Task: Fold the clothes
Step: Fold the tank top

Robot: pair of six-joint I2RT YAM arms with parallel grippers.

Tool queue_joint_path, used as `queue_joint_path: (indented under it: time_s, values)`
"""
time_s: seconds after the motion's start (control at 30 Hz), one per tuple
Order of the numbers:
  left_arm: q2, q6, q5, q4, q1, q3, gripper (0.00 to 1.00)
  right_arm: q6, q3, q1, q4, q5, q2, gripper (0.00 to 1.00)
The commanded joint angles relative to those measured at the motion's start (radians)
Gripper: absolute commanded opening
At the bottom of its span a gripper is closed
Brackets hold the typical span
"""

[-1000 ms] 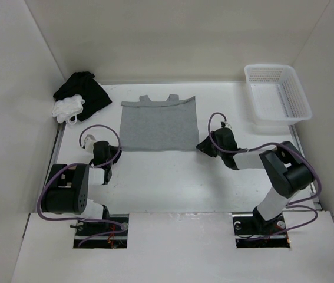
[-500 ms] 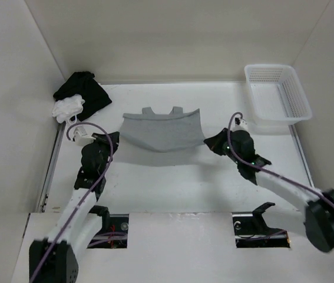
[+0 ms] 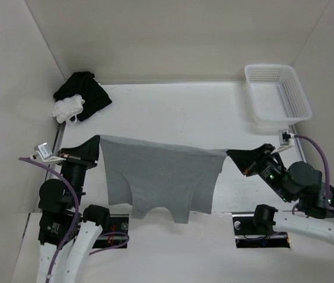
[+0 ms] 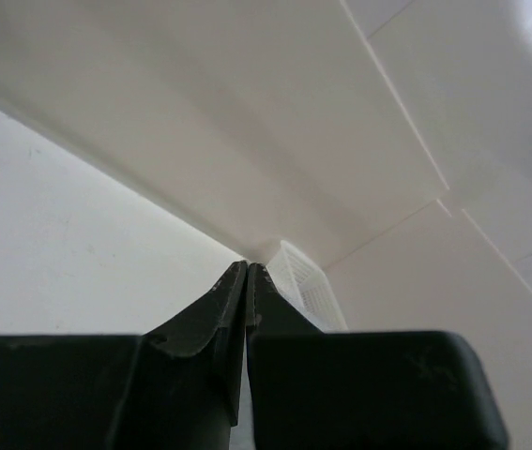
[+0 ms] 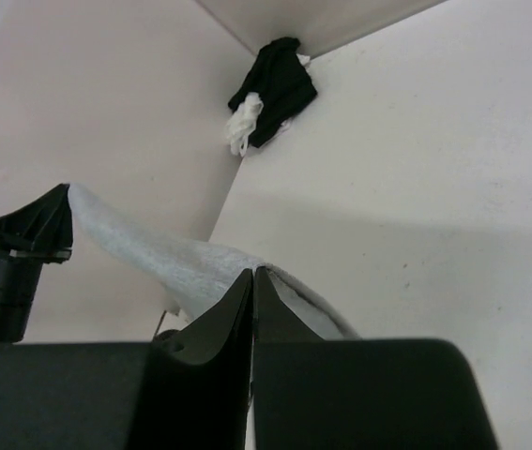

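The clothes [image 3: 161,177], a plain grey knit top, hang in the air above the near half of the table, stretched between both grippers, with the neck and sleeves dangling lowest. My left gripper [image 3: 96,142] is shut on its upper left corner, and my right gripper [image 3: 231,155] is shut on its upper right corner. The right wrist view shows the grey fabric [image 5: 153,258] running from my shut right gripper [image 5: 252,274] across to the left gripper [image 5: 54,220]. In the left wrist view my left gripper [image 4: 247,267] is pressed shut and the fabric is hidden.
A black cloth bundle [image 3: 84,94] with a small white cloth [image 3: 68,109] lies in the far left corner. A white basket [image 3: 275,94] stands at the far right, also visible as the basket [image 4: 305,291] past the left jaws. White walls enclose the table.
The top lay flat on the table a second ago. The right gripper shut on it. Both arms have lifted it and pulled it toward the near edge, where it now hangs.
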Motion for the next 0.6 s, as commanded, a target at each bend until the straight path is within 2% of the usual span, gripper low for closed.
queue_joint_path:
  time_s: [0.0, 0.07, 0.17, 0.3, 0.4, 0.47, 0.57]
  values:
    - [0.017, 0.037, -0.021, -0.105, 0.01, -0.016, 0.0, -0.044, 0.033, 0.059, -0.08, 0.197, 0.101, 0.02]
    - [0.054, 0.037, -0.026, -0.087, 0.012, -0.07, 0.0, -0.095, -0.001, -0.033, -0.002, 0.14, 0.178, 0.02]
    - [0.156, 0.031, -0.032, 0.028, 0.018, -0.171, 0.0, -0.141, -0.084, -0.298, 0.2, -0.153, 0.319, 0.01]
    - [0.452, 0.037, -0.073, 0.311, 0.041, -0.245, 0.0, -0.126, -0.141, -0.61, 0.487, -0.455, 0.598, 0.02]
    - [0.766, 0.024, -0.098, 0.541, 0.05, -0.211, 0.0, -0.11, -0.069, -0.705, 0.635, -0.567, 0.871, 0.02]
    - [0.974, 0.018, -0.095, 0.635, 0.056, -0.135, 0.0, -0.104, 0.024, -0.766, 0.669, -0.61, 1.046, 0.01]
    - [1.178, 0.009, -0.095, 0.686, 0.074, 0.002, 0.0, -0.1, 0.169, -0.828, 0.675, -0.661, 1.227, 0.01]
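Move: The tank top's upper edge is in my shut fingers, the rest hanging below. For my left hand the bare table where its corner goes is about 21 cm ahead, 2 cm right and 35 cm down; the black cloth is roughly 37 cm ahead, 14 cm left, with the white cloth 31 ahead, 19 left, both also far below. My right hand's spot is some 27 cm ahead, 1 cm left and 33 cm down; the white basket stands about 41 cm ahead and 20 cm right, low on the table. I swing both hands quickly down and forward together towards the bare table, my left dropping about 27 cm and reaching 19 cm, my right about 25 cm each way, carrying the tank top's held edge out between them. Both wrists tip downward, the left some 40 degrees and the right about 30, the right also rolling its left side down; the fingers stay shut on the corners. ##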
